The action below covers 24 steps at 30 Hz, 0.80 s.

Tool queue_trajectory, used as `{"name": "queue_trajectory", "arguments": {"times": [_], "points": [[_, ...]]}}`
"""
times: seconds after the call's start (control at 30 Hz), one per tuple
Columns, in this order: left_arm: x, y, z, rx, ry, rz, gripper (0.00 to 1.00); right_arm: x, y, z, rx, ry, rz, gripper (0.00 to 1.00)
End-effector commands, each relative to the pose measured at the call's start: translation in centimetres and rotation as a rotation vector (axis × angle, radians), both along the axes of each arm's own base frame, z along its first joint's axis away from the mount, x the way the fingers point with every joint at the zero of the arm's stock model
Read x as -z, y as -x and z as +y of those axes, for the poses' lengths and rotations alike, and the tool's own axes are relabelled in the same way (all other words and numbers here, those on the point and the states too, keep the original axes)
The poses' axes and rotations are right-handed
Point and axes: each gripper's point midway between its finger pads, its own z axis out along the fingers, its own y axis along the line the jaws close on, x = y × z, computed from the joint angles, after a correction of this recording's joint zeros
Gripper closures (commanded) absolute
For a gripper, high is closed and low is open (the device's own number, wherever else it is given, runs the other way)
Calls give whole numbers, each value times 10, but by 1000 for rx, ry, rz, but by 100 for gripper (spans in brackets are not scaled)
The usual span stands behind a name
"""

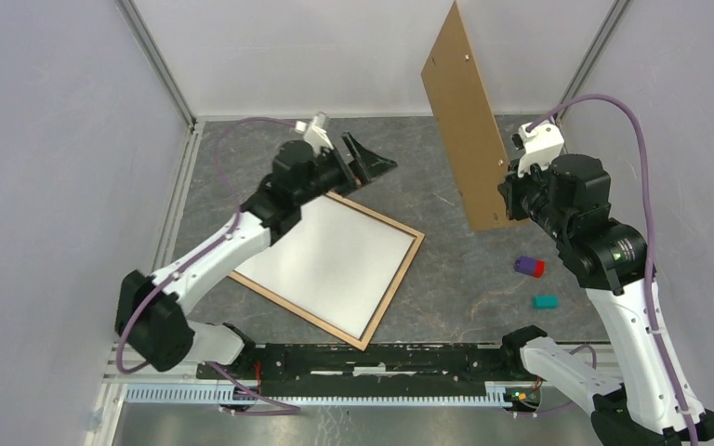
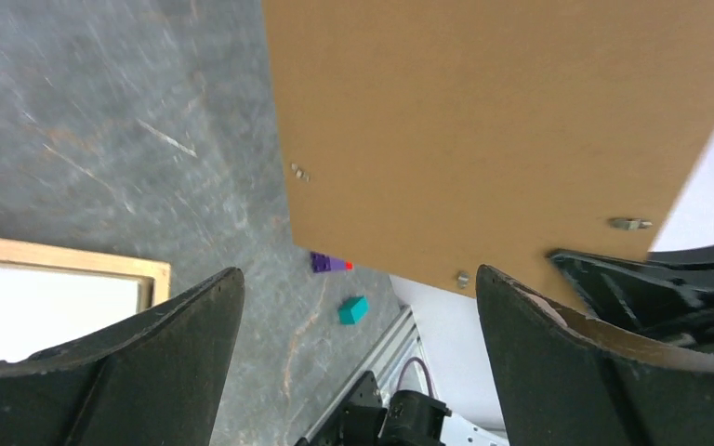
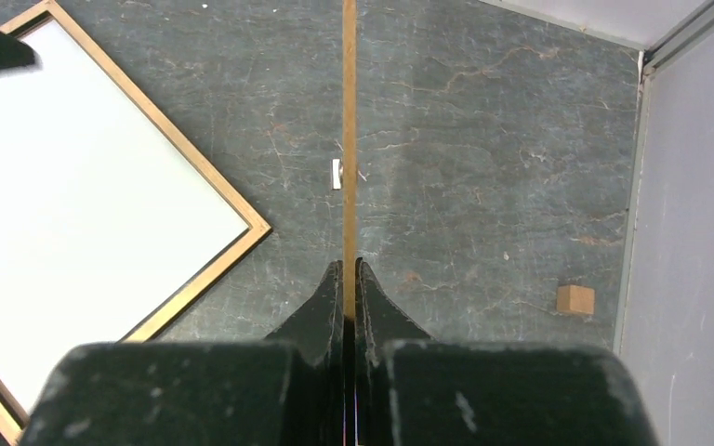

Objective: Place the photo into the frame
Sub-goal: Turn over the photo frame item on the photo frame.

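The frame (image 1: 392, 291) lies flat on the table left of centre, tan back side up. The photo (image 1: 325, 251) rests inside it with its plain white back showing. Both also appear in the right wrist view, frame (image 3: 163, 119) and photo (image 3: 84, 186). My left gripper (image 1: 372, 160) hovers open and empty above the frame's far corner. In its own view the left gripper (image 2: 358, 274) has both jaws spread wide. My right gripper (image 1: 511, 200) is shut on the lower edge of the brown backing board (image 1: 465, 111), holding it upright. The right gripper (image 3: 349, 265) pinches the board edge-on.
A purple and red block (image 1: 528, 267) and a teal block (image 1: 545, 301) lie on the table near the right arm. A small tan cube (image 3: 575, 299) sits by the right wall. Grey walls close in the table on three sides.
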Motion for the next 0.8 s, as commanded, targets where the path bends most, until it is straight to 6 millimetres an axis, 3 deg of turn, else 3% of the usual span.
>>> {"name": "queue_trajectory", "arguments": {"times": [0.0,0.17,0.37,0.6,0.77], "points": [[-41,7,48,14,-99,-134,0,-69,-10,13,-37,-106,-219,100],[-71,6,90,5,-125,-185,0,-81,-9,28,-107,-172,-248,100],[-109,24,111,19,-180,-440,0,-87,-10,65,-259,-287,-231,100],[-115,37,153,-184,-268,-626,0,-80,-23,113,-455,-406,-140,100],[-105,34,225,-550,-416,-561,0,-67,-30,149,-600,-526,-38,100]]}}
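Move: The brown backboard already stands on edge in the right hand's shut fingers. From that hand, the middle of the photo frame lies about 40 cm to the left, level fore-and-aft and some 32 cm below. The purple-red block is roughly 10 cm right and 3 cm back, the wooden block 19 cm right and 7 cm ahead, both far below. From the open left hand, the frame's middle is about 12 cm left, 5 cm back and 26 cm down. The brown backboard, kept pinched near its near corner, is swung left towards the photo frame: the right hand travels about 11 cm left and slightly forward, slowly at first, turning some 20 degrees counter-clockwise while its left side rises about as much. The empty left hand, staying wide open, goes some 16 cm left and 11 cm up over the frame, drawing back a little and tipping its fingers upward. ##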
